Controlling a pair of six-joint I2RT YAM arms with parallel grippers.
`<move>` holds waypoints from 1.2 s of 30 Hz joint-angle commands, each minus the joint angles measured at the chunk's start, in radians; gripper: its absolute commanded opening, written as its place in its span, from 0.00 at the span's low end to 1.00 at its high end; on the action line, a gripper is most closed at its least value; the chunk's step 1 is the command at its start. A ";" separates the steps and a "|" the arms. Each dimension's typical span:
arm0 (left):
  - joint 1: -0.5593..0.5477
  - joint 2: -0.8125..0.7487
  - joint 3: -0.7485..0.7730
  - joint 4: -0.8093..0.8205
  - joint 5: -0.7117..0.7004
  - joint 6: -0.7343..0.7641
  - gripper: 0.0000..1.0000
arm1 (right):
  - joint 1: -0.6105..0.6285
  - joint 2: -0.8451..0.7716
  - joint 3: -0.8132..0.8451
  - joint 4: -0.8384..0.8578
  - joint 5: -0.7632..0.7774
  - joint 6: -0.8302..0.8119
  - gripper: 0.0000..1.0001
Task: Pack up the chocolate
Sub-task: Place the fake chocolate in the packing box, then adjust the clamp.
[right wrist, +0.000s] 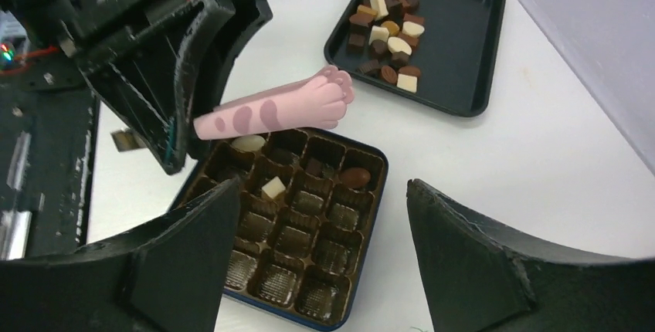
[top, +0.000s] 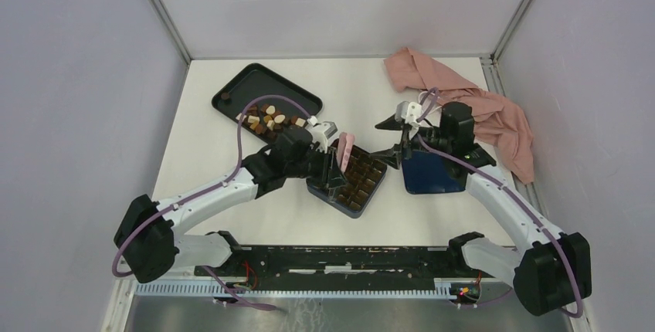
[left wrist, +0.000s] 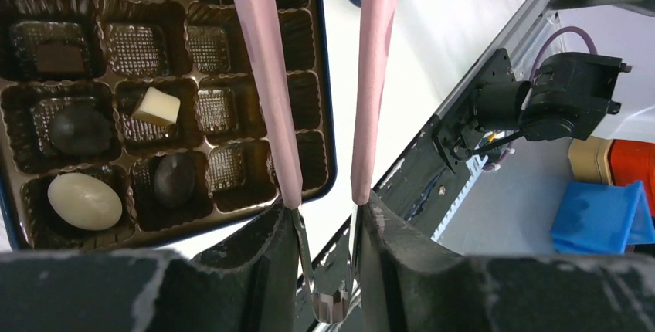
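Observation:
Loose chocolate (top: 270, 120) (right wrist: 390, 38) lies in a heap on the black tray (top: 238, 83). The dark blue box (top: 376, 180) (right wrist: 380, 193) (left wrist: 330, 116) holds several pieces near one corner, among them a white square (left wrist: 157, 106) (right wrist: 273, 188), a white oval (left wrist: 85, 201) and a brown oval (right wrist: 355, 177). My left gripper (top: 334, 164) (left wrist: 324, 216) is shut on pink cat-paw tongs (top: 344, 150) (left wrist: 266, 77) (right wrist: 270, 112), which reach over the box. I see no piece at the paw tip. My right gripper (top: 388, 140) (right wrist: 323, 187) hangs open and empty above the box's right side.
A dark blue lid (top: 429, 176) lies right of the box, partly under my right arm. A pink cloth (top: 479, 108) is bunched at the back right corner. Grey walls close in the table on three sides.

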 commanded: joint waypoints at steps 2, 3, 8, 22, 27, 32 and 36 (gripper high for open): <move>0.000 -0.059 -0.076 0.268 -0.067 0.030 0.34 | -0.039 -0.073 -0.128 0.485 0.018 0.616 0.85; -0.004 -0.070 -0.091 0.299 -0.098 0.027 0.34 | -0.039 -0.082 -0.162 0.561 0.066 0.741 0.85; -0.080 -0.077 -0.130 0.398 -0.253 0.051 0.34 | -0.025 -0.077 -0.228 0.629 0.246 1.071 0.84; -0.203 0.091 0.001 0.392 -0.395 0.107 0.34 | 0.139 0.000 -0.180 0.483 0.359 1.014 0.83; -0.235 0.111 0.012 0.406 -0.404 0.125 0.34 | 0.143 0.004 -0.195 0.465 0.434 1.030 0.80; -0.258 0.128 0.007 0.441 -0.417 0.146 0.35 | 0.143 0.006 -0.210 0.496 0.444 1.078 0.71; -0.275 0.140 0.006 0.463 -0.474 0.157 0.36 | 0.143 -0.001 -0.224 0.519 0.431 1.129 0.58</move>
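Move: My left hand still holds the pink tongs over the packing box, their paw tips reaching about 9 cm ahead, 3 to the right and 4 above it. My open right gripper waits about 7 cm ahead of, 12 right of and 7 above my left hand. From my right hand, the paw tips lie some 9 cm left, 2 ahead and 2 below. The box is 8 cm back, 7 left and 19 below it; the blue lid about 6 back and 19 right of it. I bring the tongs and my right gripper together above the box: my left hand carries the tongs about 6 cm right, tilting their paw tips up some 20 degrees. My right hand rolls about 40 degrees, its far side dipping, its fingertips lifting and swinging forward. It rises slightly, shifts 3 cm left around the paw tips while sinking again, then starts closing. ##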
